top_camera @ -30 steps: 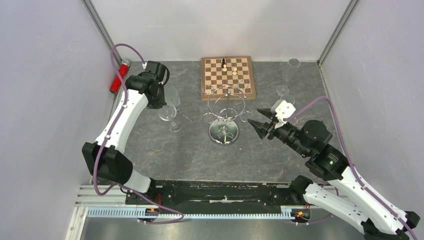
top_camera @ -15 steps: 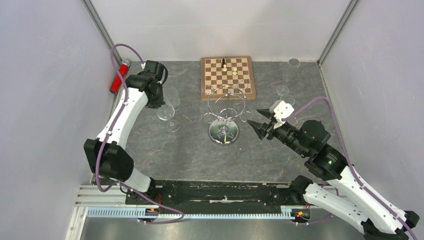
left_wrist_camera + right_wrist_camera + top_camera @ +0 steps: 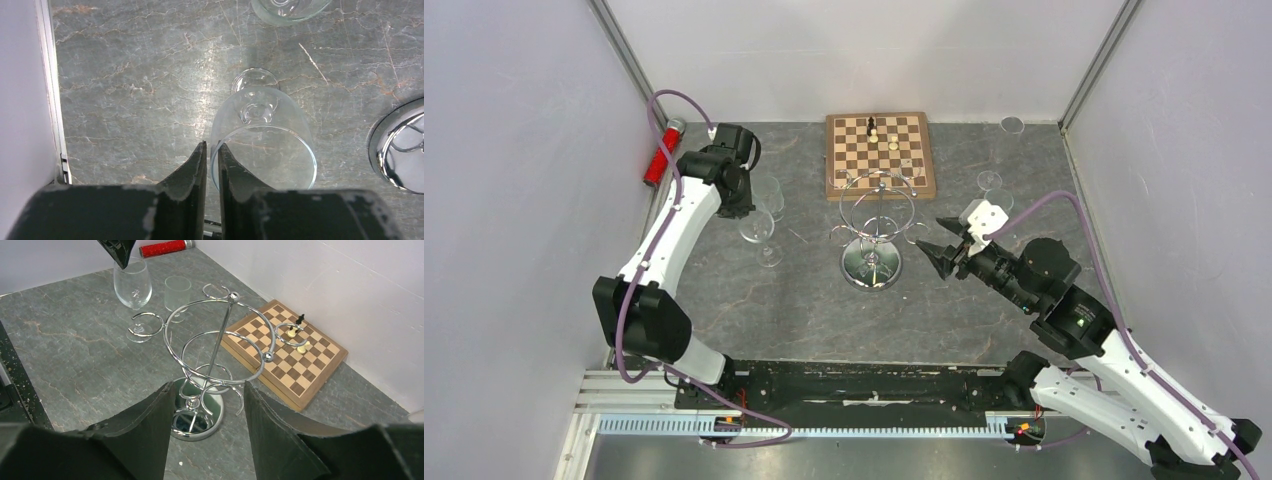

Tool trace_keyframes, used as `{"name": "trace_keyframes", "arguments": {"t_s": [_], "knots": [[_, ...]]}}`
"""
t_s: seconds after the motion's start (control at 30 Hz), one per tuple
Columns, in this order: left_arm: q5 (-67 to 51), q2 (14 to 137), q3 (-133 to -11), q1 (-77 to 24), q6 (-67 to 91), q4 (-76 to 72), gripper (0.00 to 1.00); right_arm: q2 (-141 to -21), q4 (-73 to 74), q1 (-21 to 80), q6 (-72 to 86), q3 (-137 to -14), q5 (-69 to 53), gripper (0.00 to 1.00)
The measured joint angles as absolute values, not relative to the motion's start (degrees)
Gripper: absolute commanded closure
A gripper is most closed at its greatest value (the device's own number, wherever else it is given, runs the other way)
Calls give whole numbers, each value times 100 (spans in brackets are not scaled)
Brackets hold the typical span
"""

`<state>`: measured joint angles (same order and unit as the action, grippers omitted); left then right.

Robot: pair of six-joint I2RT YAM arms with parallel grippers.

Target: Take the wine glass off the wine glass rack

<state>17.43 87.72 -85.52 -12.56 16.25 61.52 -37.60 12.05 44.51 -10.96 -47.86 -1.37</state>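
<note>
The wine glass (image 3: 262, 135) stands upright on the stone table, left of the wine glass rack (image 3: 874, 225), with its foot (image 3: 255, 80) flat on the table. My left gripper (image 3: 210, 146) is at its rim, jaws a narrow slit apart, the rim's near edge running into that slit. The same glass (image 3: 132, 285) shows in the right wrist view with a left fingertip (image 3: 120, 250) above it. The chrome rack (image 3: 220, 355) has no glass on its loops. My right gripper (image 3: 936, 237) is open just right of the rack, pointing at it, nothing between its fingers.
A second glass (image 3: 771, 195) stands just behind the wine glass. The wooden chessboard (image 3: 880, 152) with a few pieces lies behind the rack. Two more glasses (image 3: 989, 182) (image 3: 1012, 125) stand at the back right. A red cylinder (image 3: 660, 155) lies along the left wall.
The left arm has shifted slightly over the wine glass, which stays standing on the table. The right gripper has opened a little beside the rack.
</note>
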Motion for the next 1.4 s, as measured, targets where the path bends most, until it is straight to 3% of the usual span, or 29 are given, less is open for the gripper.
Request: {"name": "trace_keyframes", "arguments": {"t_s": [0.37,0.57,0.67,0.73,1.07,1.4], "knots": [[1726,8772,-8554,-1256,1581,6114,47,-3865,1258,4451,-1057,-4799,3,37],[1623,8713,-8707,-1256,1527,6119,24,-3990,1520,4451,-1050,-4965,185,25],[1568,8558,-8829,-1256,1509,6117,21,-4034,1588,4451,-1039,-5103,307,15],[1479,8390,-8871,-1256,1509,6112,20,-4064,1667,4451,-1057,-5214,353,2],[666,7452,-8866,-1256,1444,5927,20,-4285,1990,4451,-1046,-5649,803,2],[-902,6646,-8514,-1258,1339,5487,20,-4550,2418,4451,-701,-5725,2130,2]]}}
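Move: Between the left hand's fingertips is the left edge of the standing wine glass's rim; the glass's middle lies about 3 cm right, 2 cm back and 9 cm below. A second glass stands some 8 cm ahead and 4 cm right of that hand; the empty rack is about 30 cm right and 3 cm back. From the right hand, this wine glass is roughly 38 cm left and 10 cm ahead, the rack 12 cm left and 9 cm ahead, both lower. Spreading its nearly shut fingers wide, the left hand lets go of the wine glass's rim, then rises about 12 cm away from it, drifting right and a little back while the wrist tips up, drops its left side and turns clockwise. The right hand opens from half to full and swings right and forward, away from the rack, turning clockwise some 20 degrees. ##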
